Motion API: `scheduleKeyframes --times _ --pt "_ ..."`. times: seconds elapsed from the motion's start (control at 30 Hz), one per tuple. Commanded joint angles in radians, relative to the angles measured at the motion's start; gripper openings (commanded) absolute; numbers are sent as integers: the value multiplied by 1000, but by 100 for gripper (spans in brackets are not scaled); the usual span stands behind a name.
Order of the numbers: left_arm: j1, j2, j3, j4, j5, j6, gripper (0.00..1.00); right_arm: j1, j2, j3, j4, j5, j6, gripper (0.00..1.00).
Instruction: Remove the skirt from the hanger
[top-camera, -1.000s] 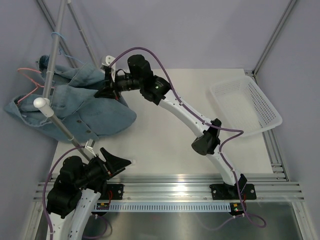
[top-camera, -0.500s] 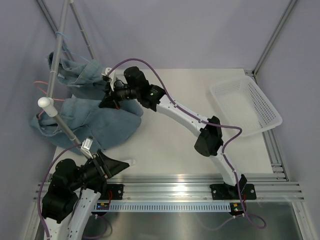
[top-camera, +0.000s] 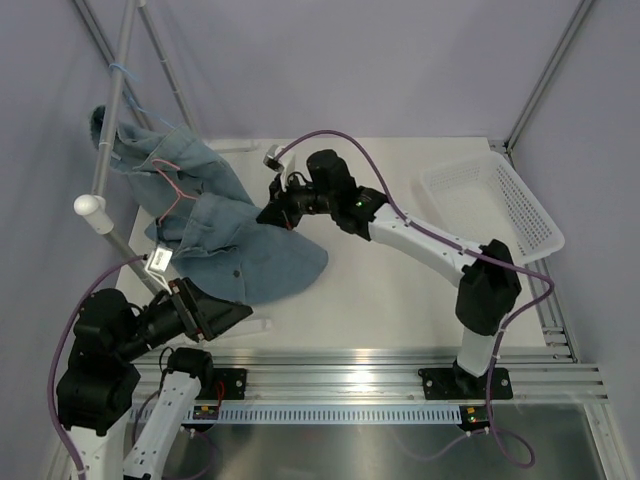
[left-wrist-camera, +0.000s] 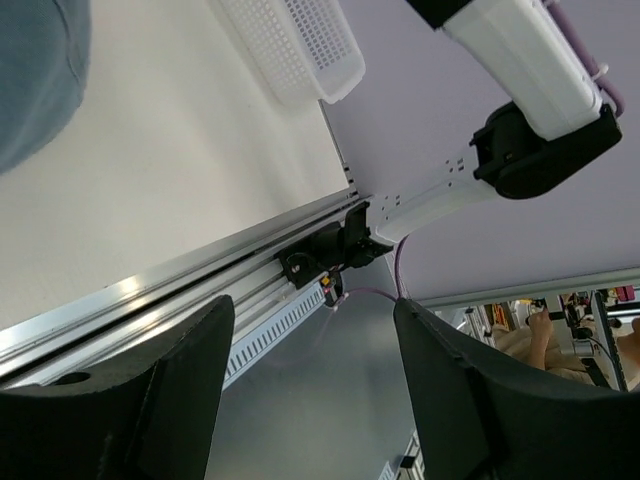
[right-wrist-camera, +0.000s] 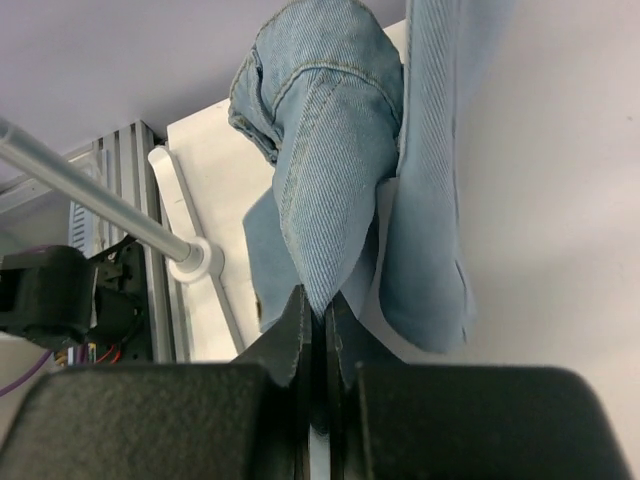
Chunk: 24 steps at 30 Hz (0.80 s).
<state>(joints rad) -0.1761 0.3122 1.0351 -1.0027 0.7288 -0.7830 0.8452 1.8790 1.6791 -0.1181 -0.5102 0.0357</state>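
Observation:
The blue denim skirt (top-camera: 235, 245) drapes from the rack pole (top-camera: 108, 110) down onto the table, and a thin pink hanger (top-camera: 177, 192) shows against its upper part. My right gripper (top-camera: 279, 208) is shut on a fold of the skirt (right-wrist-camera: 330, 150) at its right edge, the cloth pinched between the fingertips of the right gripper (right-wrist-camera: 320, 312). At the near left my left gripper (top-camera: 228, 315) is open and holds nothing. The left gripper (left-wrist-camera: 312, 385) looks past the table edge, with only a corner of the skirt (left-wrist-camera: 30, 70) at top left.
A white mesh basket (top-camera: 497, 212) stands at the right of the table, the basket (left-wrist-camera: 300, 50) also showing in the left wrist view. The rack pole ends in a white cap (top-camera: 89, 211) at the left. The aluminium rail (top-camera: 350, 382) runs along the near edge.
My right gripper has pulled the skirt to the right and out over the table, stretching it away from the rack. My left arm has risen and its jaws have narrowed somewhat.

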Motion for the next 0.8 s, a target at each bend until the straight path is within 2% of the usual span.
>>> scheduleKeyframes --times 0.0,0.1,0.27,0.4,0.6,0.77 --pt "32 80 92 6 101 67 68 -23 -178 -91 195 15 38 0" --pt "38 135 180 -8 103 68 68 -44 -250 -192 213 18 53 0" --pt "43 134 371 27 18 4 68 -72 -340 -288 213 15 65 0" --pt "73 197 471 55 46 -35 68 -84 -397 -346 242 10 96 0" --pt "206 392 760 36 133 -9 67 -89 -454 -386 218 27 119 0" --pt "289 504 901 48 173 -39 67 -112 -523 -453 215 44 151 0"
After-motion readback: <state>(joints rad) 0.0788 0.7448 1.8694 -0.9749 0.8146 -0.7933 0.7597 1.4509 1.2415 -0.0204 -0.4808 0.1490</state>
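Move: The right hand already pinches the skirt. From it, the red hanger lies about 18 cm to the left and some 5 cm farther out, at nearly its own height, and the rack bar's white end cap about 23 cm left, 17 cm back and 22 cm above. From the empty left hand, the hanger is about 29 cm ahead, 15 cm left and slightly lower, while the end cap stands 7 cm ahead, 19 cm left and 16 cm higher. Keeping its pinch on the skirt, the right hand pulls the cloth about 10 cm to the right, away from the rack bar, quickly at first and then slowing, easing back a few centimetres by the end. Meanwhile the left hand, fingers still open and touching nothing, rises some 20 cm to about the height of the bar's end, its fingers tipping up roughly 25 degrees. ##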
